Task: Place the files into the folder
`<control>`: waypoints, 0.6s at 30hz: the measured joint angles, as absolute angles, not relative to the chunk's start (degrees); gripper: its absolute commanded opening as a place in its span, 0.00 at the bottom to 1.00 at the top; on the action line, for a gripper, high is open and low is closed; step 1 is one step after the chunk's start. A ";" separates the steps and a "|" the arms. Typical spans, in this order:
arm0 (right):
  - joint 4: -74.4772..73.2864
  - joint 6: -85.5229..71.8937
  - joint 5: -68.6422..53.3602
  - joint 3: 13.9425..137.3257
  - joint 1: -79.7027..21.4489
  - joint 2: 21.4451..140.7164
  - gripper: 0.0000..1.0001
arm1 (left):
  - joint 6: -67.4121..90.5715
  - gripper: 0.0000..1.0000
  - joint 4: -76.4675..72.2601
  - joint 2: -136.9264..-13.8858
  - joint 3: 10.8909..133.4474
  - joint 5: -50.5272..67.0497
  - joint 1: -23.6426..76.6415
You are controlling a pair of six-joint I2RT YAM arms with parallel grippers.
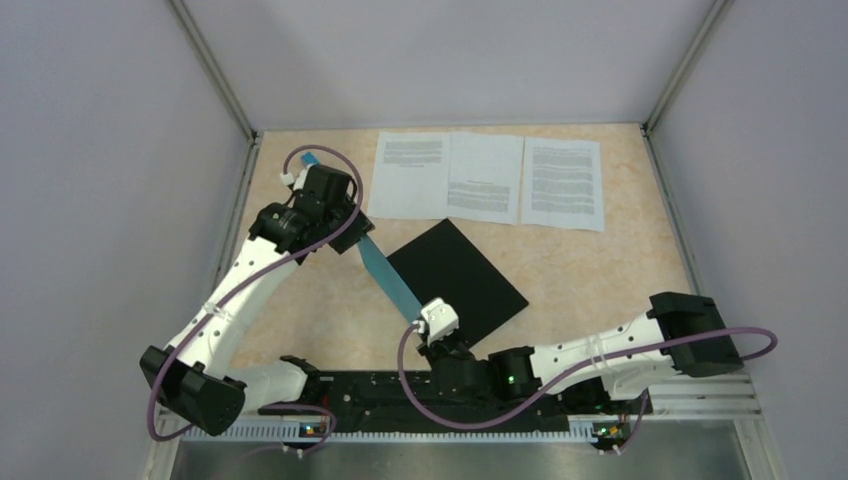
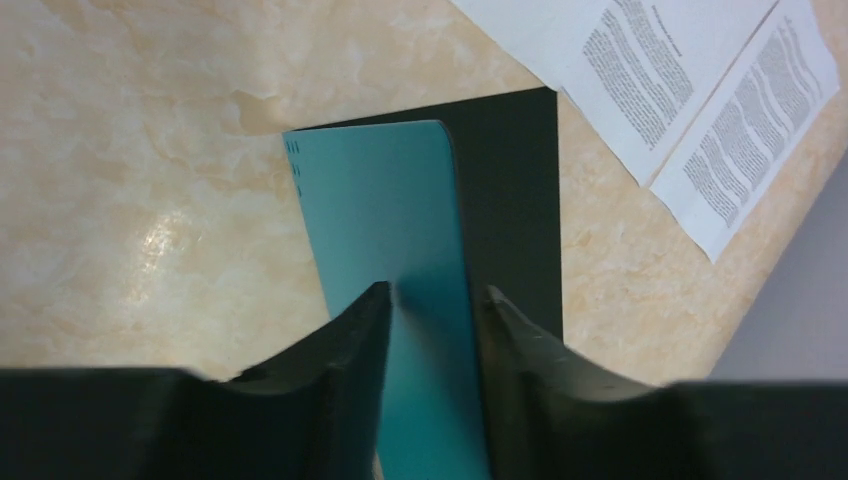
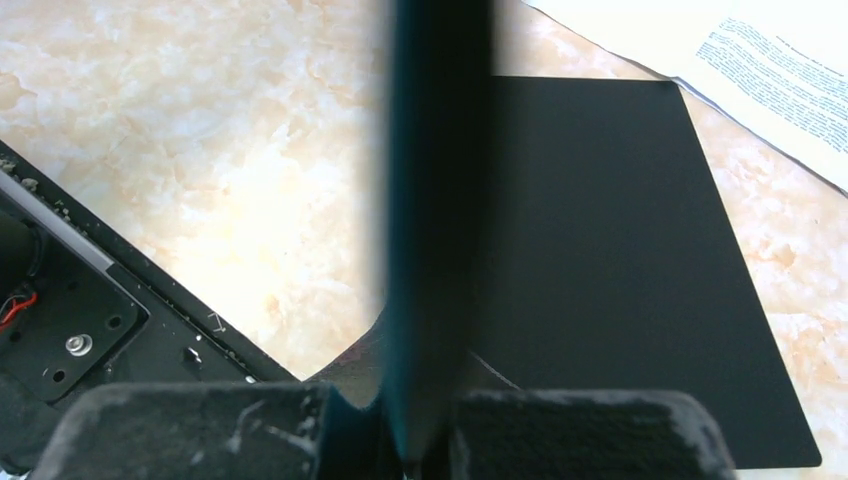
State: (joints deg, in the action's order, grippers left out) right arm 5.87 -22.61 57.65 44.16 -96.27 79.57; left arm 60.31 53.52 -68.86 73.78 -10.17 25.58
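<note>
Three white printed files [image 1: 485, 178] lie side by side at the back of the table; they also show in the left wrist view [image 2: 650, 80]. The folder lies open, its black inside [image 1: 460, 280] flat on the table. Its teal cover [image 1: 388, 272] is raised on edge. My right gripper [image 1: 428, 318] is shut on the cover's near end, which looks edge-on in the right wrist view [image 3: 435, 150]. My left gripper [image 1: 362, 228] is at the cover's far end. Its jaws stand apart, and the teal face [image 2: 380, 200] shows between them.
The black base rail [image 1: 400, 395] with both arm mounts runs along the near edge and shows in the right wrist view [image 3: 60, 320]. Grey enclosure walls with metal corner posts [image 1: 215, 70] bound the table. The left arm [image 1: 240, 280] crosses the left side.
</note>
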 measured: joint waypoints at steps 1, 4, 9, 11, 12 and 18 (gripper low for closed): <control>5.26 -22.61 57.67 44.38 -96.27 79.57 0.10 | 60.12 0.29 54.04 -68.86 73.19 -10.41 25.61; 3.44 -23.22 57.43 44.95 -96.27 79.64 0.62 | 59.51 0.05 55.00 -68.82 72.58 -11.29 25.61; -2.22 -22.96 52.69 47.55 -96.38 78.35 0.96 | 54.08 0.00 55.13 -68.75 72.51 -12.43 25.54; -5.45 -23.09 49.08 48.64 -96.38 75.85 0.98 | 50.68 0.00 53.49 -68.73 72.27 -10.57 25.56; -7.03 -23.09 47.11 49.32 -96.38 74.24 0.99 | 49.19 0.00 52.31 -68.73 71.79 -9.56 25.58; -13.54 -24.93 39.88 54.63 -96.38 64.71 0.99 | 41.10 0.00 46.68 -68.93 68.58 0.19 25.45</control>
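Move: The raised folder cover's free edge already runs between the open fingers of my left hand, about 1 cm ahead, 1 cm right and 2 cm below. From that hand the folder's back board lies level fore-aft, some 25 cm right and 20 below; the leftmost file is about 33 cm ahead and 13 right. My right hand still pinches the cover's near end, with the back board some 18 cm ahead, 13 right and 13 below. I hand the folder's cover from right to left: my left fingers shut on its free edge near the far corner, sinking about 2 cm, then carry it 2 cm to the right while turning some 20 degrees clockwise. My right fingers open wide, let go of the near end and draw up about 9 cm and back 4, clear of the cover. ##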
